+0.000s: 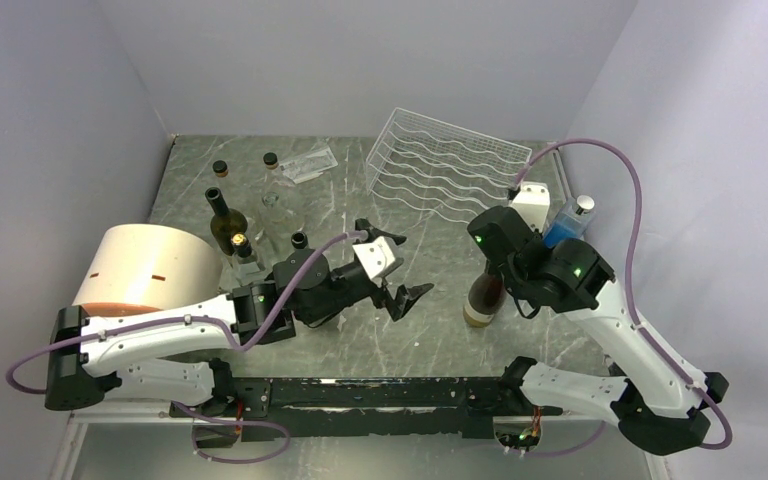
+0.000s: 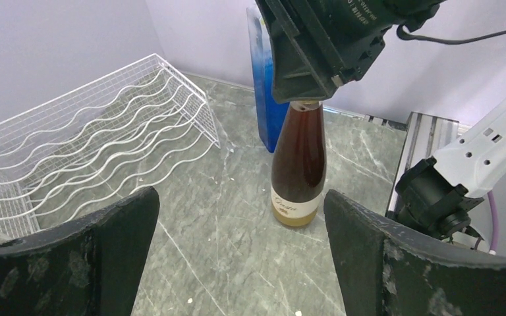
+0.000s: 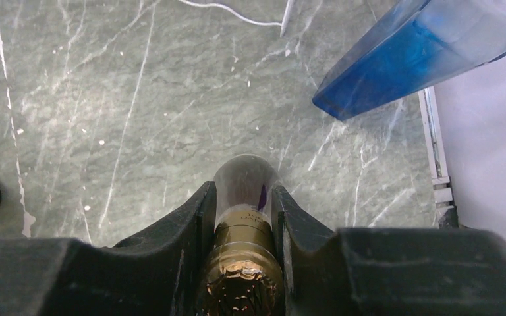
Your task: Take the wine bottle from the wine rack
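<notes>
The wine bottle [image 1: 482,300], dark brown with a white label and gold foil at the top, stands upright on the grey marble table, in front of the white wire wine rack [image 1: 445,165]. My right gripper [image 3: 244,191] is shut on the bottle's foil neck [image 3: 242,263] from above. The rack [image 2: 92,145] holds no bottle that I can see. My left gripper [image 2: 240,197] is wide open high over the table, left of the bottle [image 2: 298,164] and apart from it, with only bare table between its fingers. In the top view the left gripper [image 1: 392,268] sits at mid-table.
A blue square bottle [image 1: 570,222] stands just right of the wine bottle, near the right wall. A cream cylinder [image 1: 145,265] and several small and dark bottles [image 1: 225,220] crowd the left side. A clear bag [image 1: 305,163] lies at the back.
</notes>
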Robot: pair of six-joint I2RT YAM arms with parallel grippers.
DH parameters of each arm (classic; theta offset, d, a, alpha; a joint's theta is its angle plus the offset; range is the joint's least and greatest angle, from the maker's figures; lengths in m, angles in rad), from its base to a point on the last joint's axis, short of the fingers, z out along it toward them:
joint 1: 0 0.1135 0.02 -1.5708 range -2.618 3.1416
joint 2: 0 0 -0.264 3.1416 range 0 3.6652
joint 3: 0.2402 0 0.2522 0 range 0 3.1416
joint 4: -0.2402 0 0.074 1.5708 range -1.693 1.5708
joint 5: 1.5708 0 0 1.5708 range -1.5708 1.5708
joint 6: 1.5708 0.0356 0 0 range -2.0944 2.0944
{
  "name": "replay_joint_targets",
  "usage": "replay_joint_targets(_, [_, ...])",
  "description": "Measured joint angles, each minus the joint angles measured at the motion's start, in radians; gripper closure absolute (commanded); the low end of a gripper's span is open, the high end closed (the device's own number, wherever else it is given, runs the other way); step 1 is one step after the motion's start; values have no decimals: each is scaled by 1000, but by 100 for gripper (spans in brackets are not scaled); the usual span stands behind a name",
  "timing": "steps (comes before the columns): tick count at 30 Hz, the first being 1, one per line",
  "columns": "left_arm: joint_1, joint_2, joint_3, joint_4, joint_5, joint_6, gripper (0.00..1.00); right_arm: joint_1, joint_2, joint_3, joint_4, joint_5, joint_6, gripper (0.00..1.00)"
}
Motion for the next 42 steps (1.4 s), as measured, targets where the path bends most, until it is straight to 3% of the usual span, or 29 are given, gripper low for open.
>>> replay_joint_targets(10, [0,-10,85,-127,-34,-65,0,-19,-30,-83,90,36,27,99])
replay_joint_targets(22, [37,-10,167,-243,-62,-169,0,-20,-100,-116,61,74,111,54])
replay_joint_targets(35, [174,-10,297,-389,-34,-194,1,-21,-97,-89,119,111,83,33])
replay_joint_targets(42, [314,19,448,-486,36,-182,1,-21,-80,25,134,114,-10,7])
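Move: The brown wine bottle is already held by the neck in the right hand, upright at the table, its middle about 13 cm straight below that hand. The blue bottle stands some 13 cm ahead and 15 cm to the right of the right hand; the empty wine rack's middle is roughly 35 cm ahead and 4 cm left. For the open, empty left hand, the brown bottle is about 5 cm ahead, 18 cm to the right and 18 cm below. Easing forward and down by barely 1 cm, then about 2 cm left, the right hand keeps its neck grip before spreading its fingers, letting go of the brown bottle and rising some 5 cm as the wrist tips up. The left hand, open throughout, lifts slowly at first, then draws away faster forward, left and up, about 9 cm each way, turning some 15 degrees counter-clockwise. ##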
